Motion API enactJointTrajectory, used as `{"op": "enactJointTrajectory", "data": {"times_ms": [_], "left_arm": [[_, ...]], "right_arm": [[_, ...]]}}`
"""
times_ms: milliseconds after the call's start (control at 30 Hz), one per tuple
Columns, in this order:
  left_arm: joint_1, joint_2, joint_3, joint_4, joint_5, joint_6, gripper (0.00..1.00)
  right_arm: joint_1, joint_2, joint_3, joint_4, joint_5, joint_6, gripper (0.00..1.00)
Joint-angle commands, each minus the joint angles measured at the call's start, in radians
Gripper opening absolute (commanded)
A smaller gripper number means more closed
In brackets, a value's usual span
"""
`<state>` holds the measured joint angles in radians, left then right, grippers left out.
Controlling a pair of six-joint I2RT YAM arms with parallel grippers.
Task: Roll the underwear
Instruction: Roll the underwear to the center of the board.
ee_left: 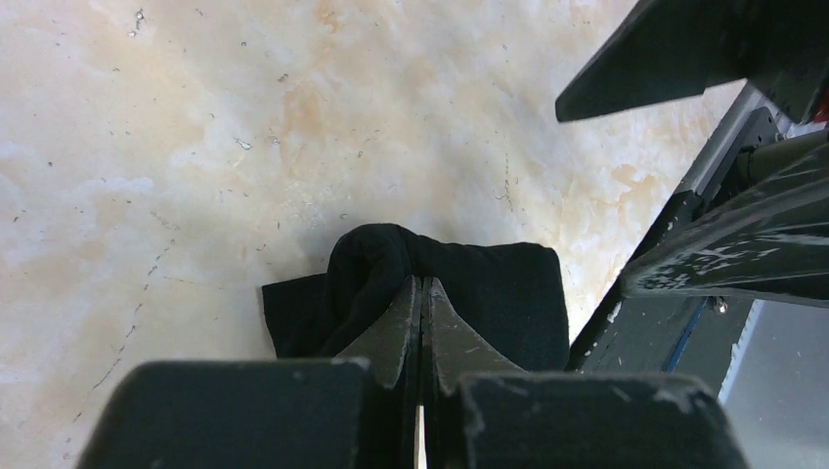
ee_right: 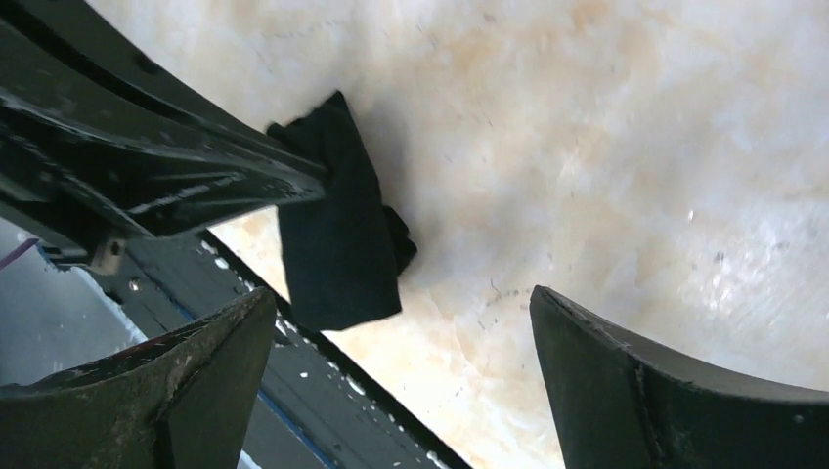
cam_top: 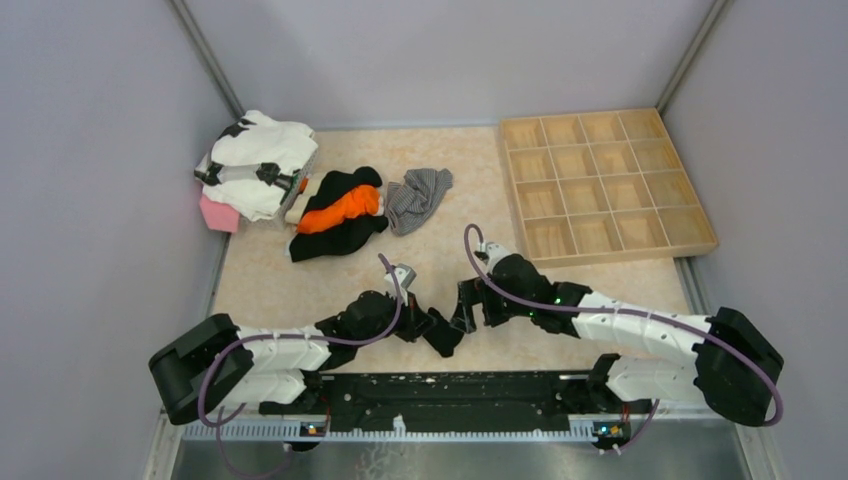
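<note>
The black underwear (ee_left: 499, 293) is a small, partly folded piece at the table's near edge, also seen in the top view (cam_top: 446, 340). My left gripper (ee_left: 422, 285) is shut with its tips pinched into a bunched fold of it. In the right wrist view the black underwear (ee_right: 337, 244) is held by the left gripper's fingers (ee_right: 244, 181) beside the front rail. My right gripper (ee_right: 401, 298) stands wide open just beside the cloth and holds nothing. In the top view the two grippers (cam_top: 425, 322) (cam_top: 466, 305) nearly meet. The grey striped underwear (cam_top: 418, 197) lies crumpled at the back.
A black and orange garment (cam_top: 340, 213) lies left of the grey piece. Left of it sit white clothes (cam_top: 258, 160) and a pink block (cam_top: 218, 213). A wooden tray (cam_top: 690, 243) with several compartments stands at the back right. The black front rail (ee_right: 323, 391) runs under the grippers.
</note>
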<state>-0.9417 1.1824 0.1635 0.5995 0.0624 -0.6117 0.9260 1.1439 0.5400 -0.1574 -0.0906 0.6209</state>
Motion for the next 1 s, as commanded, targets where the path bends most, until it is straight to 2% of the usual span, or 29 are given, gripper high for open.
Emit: {"op": "enactJointTrajectory", "data": {"times_ms": [0, 167, 367, 633, 967], "left_arm": [[-0.005, 0.022, -0.036, -0.152, -0.012, 0.019, 0.0], [-0.006, 0.018, -0.03, -0.163, -0.013, 0.021, 0.0], [-0.006, 0.011, -0.032, -0.166, -0.014, 0.021, 0.0], [-0.008, 0.008, -0.036, -0.163, -0.013, 0.018, 0.0], [-0.01, 0.01, -0.035, -0.162, -0.011, 0.02, 0.0]], "right_arm": [[-0.013, 0.032, 0.089, -0.026, 0.009, -0.134, 0.99], [-0.03, 0.089, 0.06, 0.098, -0.12, -0.105, 0.99], [-0.043, 0.194, 0.067, 0.149, -0.174, -0.083, 0.98], [-0.058, 0.314, 0.085, 0.214, -0.214, -0.063, 0.91], [-0.057, 0.411, 0.03, 0.3, -0.315, 0.004, 0.75]]}}
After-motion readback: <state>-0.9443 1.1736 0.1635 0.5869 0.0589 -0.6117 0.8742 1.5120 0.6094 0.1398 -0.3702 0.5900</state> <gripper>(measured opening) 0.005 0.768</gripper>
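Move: At the near edge of the table, the rolled underwear has its middle about 4 cm to the right hand's left, 3 cm back and 4 cm below it. From the left hand it lies some 3 cm to the right, 2 cm back and 1 cm lower. Farther off lie the grey garment, about 25 cm ahead of the right hand and 10 cm left, and the wooden tray, roughly 28 cm ahead and 33 cm right, both some 6 cm lower. Swinging left about 5 cm in all, the wide-open right hand first lifts a centimetre, then sinks some 4 cm beside the underwear roll and goes on left so its fingers come astride the roll. The wrist turns about 10 degrees counter-clockwise and the fingers begin to close, still well apart. The left hand stays put, its shut fingertips resting on the roll. ##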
